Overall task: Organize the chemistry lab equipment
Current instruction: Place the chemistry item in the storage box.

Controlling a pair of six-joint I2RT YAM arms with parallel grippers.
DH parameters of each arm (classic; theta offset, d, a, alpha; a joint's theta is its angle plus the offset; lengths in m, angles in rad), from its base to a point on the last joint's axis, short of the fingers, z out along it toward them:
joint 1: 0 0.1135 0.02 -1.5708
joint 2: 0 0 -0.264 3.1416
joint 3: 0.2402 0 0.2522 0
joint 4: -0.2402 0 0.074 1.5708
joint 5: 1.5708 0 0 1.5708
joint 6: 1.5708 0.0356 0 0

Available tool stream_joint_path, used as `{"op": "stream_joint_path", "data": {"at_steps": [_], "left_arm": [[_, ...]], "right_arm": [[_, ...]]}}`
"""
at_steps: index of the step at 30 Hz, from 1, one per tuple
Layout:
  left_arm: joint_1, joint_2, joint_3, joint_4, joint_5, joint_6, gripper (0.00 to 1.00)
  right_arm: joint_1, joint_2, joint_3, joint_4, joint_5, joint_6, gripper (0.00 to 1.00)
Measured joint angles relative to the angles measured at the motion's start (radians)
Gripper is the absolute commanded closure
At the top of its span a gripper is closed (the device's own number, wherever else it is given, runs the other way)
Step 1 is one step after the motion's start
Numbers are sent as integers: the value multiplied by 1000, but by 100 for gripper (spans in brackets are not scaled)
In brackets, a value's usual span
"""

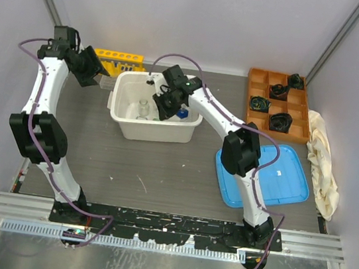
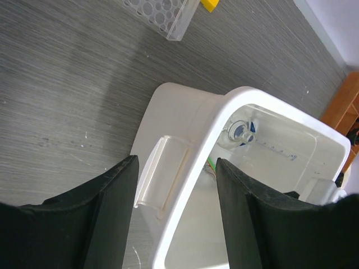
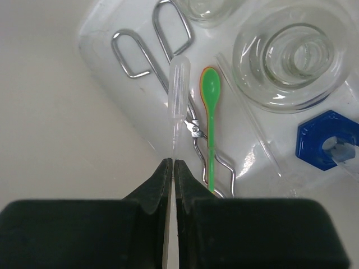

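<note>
My right gripper (image 3: 173,161) is down inside the white bin (image 1: 154,133), shut on the thin stem of a clear plastic pipette (image 3: 178,87). Beside the pipette lie the green spatula (image 3: 211,106) and the metal tongs (image 3: 147,53). A clear glass flask (image 3: 291,53) and the blue-based cylinder (image 3: 327,140) sit to their right. My left gripper (image 2: 176,188) is open, in the air to the left of the bin. The yellow rack (image 1: 118,56) and the clear plastic rack (image 2: 162,14) stand behind the bin.
An orange compartment tray (image 1: 265,80) with black objects sits at the back right. A cream cloth (image 1: 323,163) lies along the right edge. A blue tray (image 1: 280,182) rests on the table right of the bin, by the right arm.
</note>
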Motion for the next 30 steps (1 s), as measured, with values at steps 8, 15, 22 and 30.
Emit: {"op": "stream_joint_path", "data": {"at_steps": [8,15,22,30], "left_arm": [[9,0,0,-3,0,7,41],[18,0,-16,-3,4,16,41],[19,0,-28,-3,5,17,41],[20,0,-36,-3,11,17,41]], "right_arm": [[-1,30,-8,0,64,-3,90],[-1,57,-19,3,95,-6,89],[-1,95,-33,4,113,-6,88],[-1,113,-36,8,121,-6,86]]}}
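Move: The right hand already holds the small plastic pipette inside the storage box; the green spoon on the box floor, where it is being taken, lies about 11 cm below, 1 cm ahead and 1 cm left. The metal tongs lie level with the hand and 5 cm left, the glass flask 7 cm ahead and 2 cm left, the blue cylinder base 7 cm ahead and 5 cm right. From the left hand the spoon is some 27 cm right, 5 cm back, 22 cm below. Keeping its pinch on the pipette, the right hand sinks about 7 cm towards the spoon, tilting some 10 degrees steeper. ##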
